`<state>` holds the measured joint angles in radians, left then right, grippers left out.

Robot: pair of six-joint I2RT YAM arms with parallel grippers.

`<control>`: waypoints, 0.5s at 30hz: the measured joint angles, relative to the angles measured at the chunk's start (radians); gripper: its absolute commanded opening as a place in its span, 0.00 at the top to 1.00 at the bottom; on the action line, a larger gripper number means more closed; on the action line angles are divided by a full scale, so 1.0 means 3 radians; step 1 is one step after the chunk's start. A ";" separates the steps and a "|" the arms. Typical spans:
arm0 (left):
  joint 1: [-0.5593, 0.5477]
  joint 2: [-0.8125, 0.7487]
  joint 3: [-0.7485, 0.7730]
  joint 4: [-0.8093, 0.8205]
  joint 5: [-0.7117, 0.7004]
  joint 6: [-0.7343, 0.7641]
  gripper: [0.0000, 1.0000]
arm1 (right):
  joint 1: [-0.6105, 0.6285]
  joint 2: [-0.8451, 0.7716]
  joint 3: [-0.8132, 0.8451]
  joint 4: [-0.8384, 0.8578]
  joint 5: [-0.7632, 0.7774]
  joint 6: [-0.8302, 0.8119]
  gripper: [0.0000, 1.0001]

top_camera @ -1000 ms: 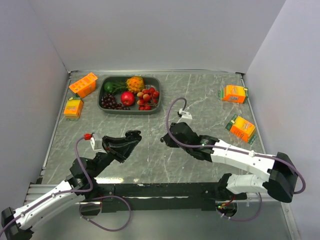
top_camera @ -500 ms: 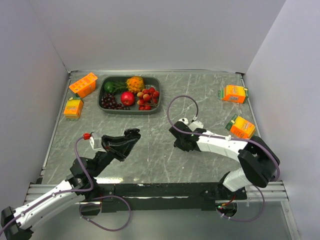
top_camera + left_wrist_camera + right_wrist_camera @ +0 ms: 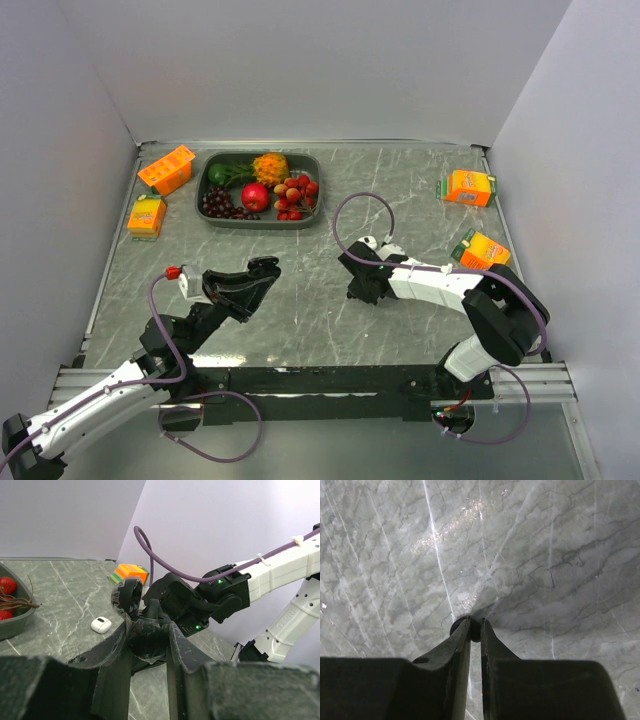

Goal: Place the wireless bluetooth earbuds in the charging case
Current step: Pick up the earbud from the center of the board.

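Observation:
My left gripper is shut on a black charging case, held above the table with its round lid tipped open. In the top view this gripper hovers left of centre. My right gripper points down at the marble and is shut on a small black earbud, pinched at the fingertips just above the surface. From above, the right gripper is a short way right of the held case, apart from it. No other earbuds show.
A small white case lies on the marble beyond the held case. A dark tray of fruit stands at the back left. Orange cartons sit at the back left, left, back right and right.
The right arm has folded back toward its base and its gripper has shifted a little to the right, staying shut on the earbud. The left arm has not moved.

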<state>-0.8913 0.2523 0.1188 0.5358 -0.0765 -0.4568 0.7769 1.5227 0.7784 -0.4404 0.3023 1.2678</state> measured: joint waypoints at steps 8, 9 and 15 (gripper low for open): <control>0.0000 -0.0001 0.0000 -0.0003 0.0000 0.0000 0.99 | -0.0003 -0.0008 0.0000 0.0015 -0.0046 -0.0086 0.58; 0.0000 0.0000 0.0000 -0.0003 0.0000 0.0000 0.99 | -0.0003 -0.0010 0.0000 0.0015 -0.0052 -0.0092 0.57; 0.0000 0.0000 -0.0003 -0.0004 0.0000 0.0000 0.99 | -0.0003 -0.0122 -0.0014 -0.0099 -0.0126 -0.0128 0.50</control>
<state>-0.8913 0.2523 0.1181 0.5346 -0.0765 -0.4568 0.7761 1.4860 0.7742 -0.4702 0.2646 1.2293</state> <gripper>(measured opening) 0.309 0.476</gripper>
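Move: The black earbud is already between the right fingertips, down at the board, its middle no more than about 1 cm below the hand point. The closed white case lies some 13 cm ahead of the right hand and 2 cm to its right. The black charging case, in the left hand's grip, is roughly 18 cm left, 5 cm back and 25 cm higher. From the left hand the earbud lies about 19 cm right, 6 cm ahead and 25 cm below. Staying almost in place at first, the right hand spreads its nearly shut fingers about a third of their full range and lets go of the black earbud on the board. Only towards the end does it ease back about 1 cm, rising about half a centimetre, with barely any turn of the wrist. ##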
